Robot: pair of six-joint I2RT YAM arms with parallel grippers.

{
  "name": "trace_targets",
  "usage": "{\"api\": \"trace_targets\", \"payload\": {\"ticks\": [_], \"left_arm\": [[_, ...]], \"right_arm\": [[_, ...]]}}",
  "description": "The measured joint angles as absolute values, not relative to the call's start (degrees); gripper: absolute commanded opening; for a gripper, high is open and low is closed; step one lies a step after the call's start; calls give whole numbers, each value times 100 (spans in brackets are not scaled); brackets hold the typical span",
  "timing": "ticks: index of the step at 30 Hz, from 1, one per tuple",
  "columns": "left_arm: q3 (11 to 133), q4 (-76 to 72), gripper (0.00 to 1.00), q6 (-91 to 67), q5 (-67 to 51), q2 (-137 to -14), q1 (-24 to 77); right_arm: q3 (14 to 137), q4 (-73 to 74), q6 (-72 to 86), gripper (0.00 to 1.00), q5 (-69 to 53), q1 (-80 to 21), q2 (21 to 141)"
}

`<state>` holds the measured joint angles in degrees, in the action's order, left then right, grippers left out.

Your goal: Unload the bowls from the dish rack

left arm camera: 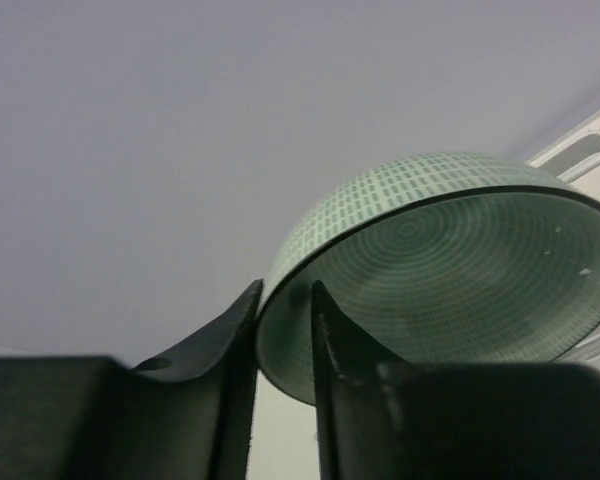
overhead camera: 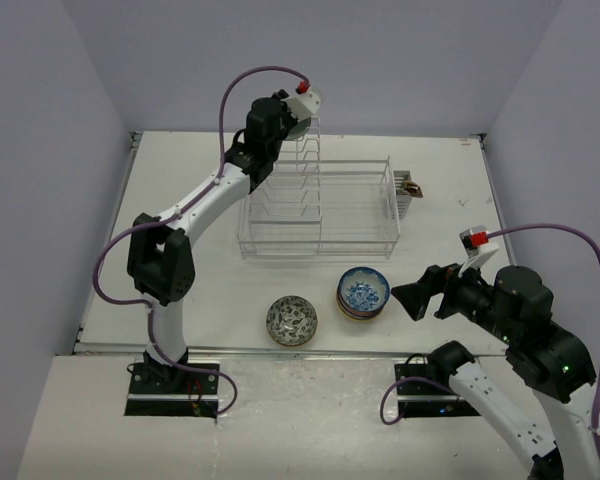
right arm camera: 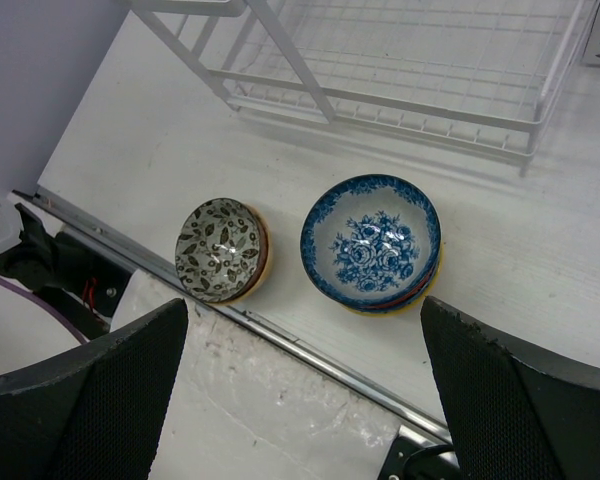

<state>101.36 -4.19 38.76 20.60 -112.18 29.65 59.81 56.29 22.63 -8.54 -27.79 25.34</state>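
Observation:
The dish rack (overhead camera: pixel 320 238) stands at the middle back of the table, with its tall dividers at its left end. There my left gripper (overhead camera: pixel 296 112) is shut on the rim of a pale green bowl (left arm camera: pixel 430 280), one finger inside and one outside (left arm camera: pixel 285 292). In the top view that bowl (overhead camera: pixel 301 126) barely shows. In front of the rack a blue-white floral bowl (overhead camera: pixel 364 290) (right arm camera: pixel 371 240) tops a short stack. Beside it sits a grey leaf-patterned bowl (overhead camera: pixel 292 320) (right arm camera: pixel 221 249). My right gripper (overhead camera: pixel 412 298) (right arm camera: pixel 305 312) hangs open and empty just right of the stack.
A dark finned object (overhead camera: pixel 408 188) lies against the rack's right end. A metal rail (right arm camera: pixel 310 350) runs along the table's front edge near the two bowl spots. Walls close in the table on the left, back and right.

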Motion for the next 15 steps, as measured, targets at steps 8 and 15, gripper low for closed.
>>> {"api": "trace_targets", "payload": {"ticks": [8, 15], "left_arm": [[10038, -628, 2, 3883, 1909, -11153, 2954], [9800, -775, 0, 3846, 1833, -11013, 2947]], "right_arm": [[5981, 5627, 2239, 99, -856, -2779, 2536], [5981, 5625, 2215, 99, -860, -2779, 2536]]}}
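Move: The mint-green bowl stands upright in the far end of the dish rack, its left rim already between the left hand's part-open fingertips; its middle lies about 5 cm to the right, 2 cm ahead and 1 cm lower. The rack's middle is some 13 cm back, 9 cm right and 20 cm below, and the cutlery holder roughly 10 cm back, 30 cm right and 22 cm below. From the right hand the mint bowl is about 45 cm ahead and 21 cm left, near level. Rising barely, by about half a centimetre, and easing back by as much at the end, the left hand otherwise stays at the mint bowl while its fingers close from about a third open until they pinch the left rim, one finger inside the bowl and one outside. The wrist turns only a few degrees. ##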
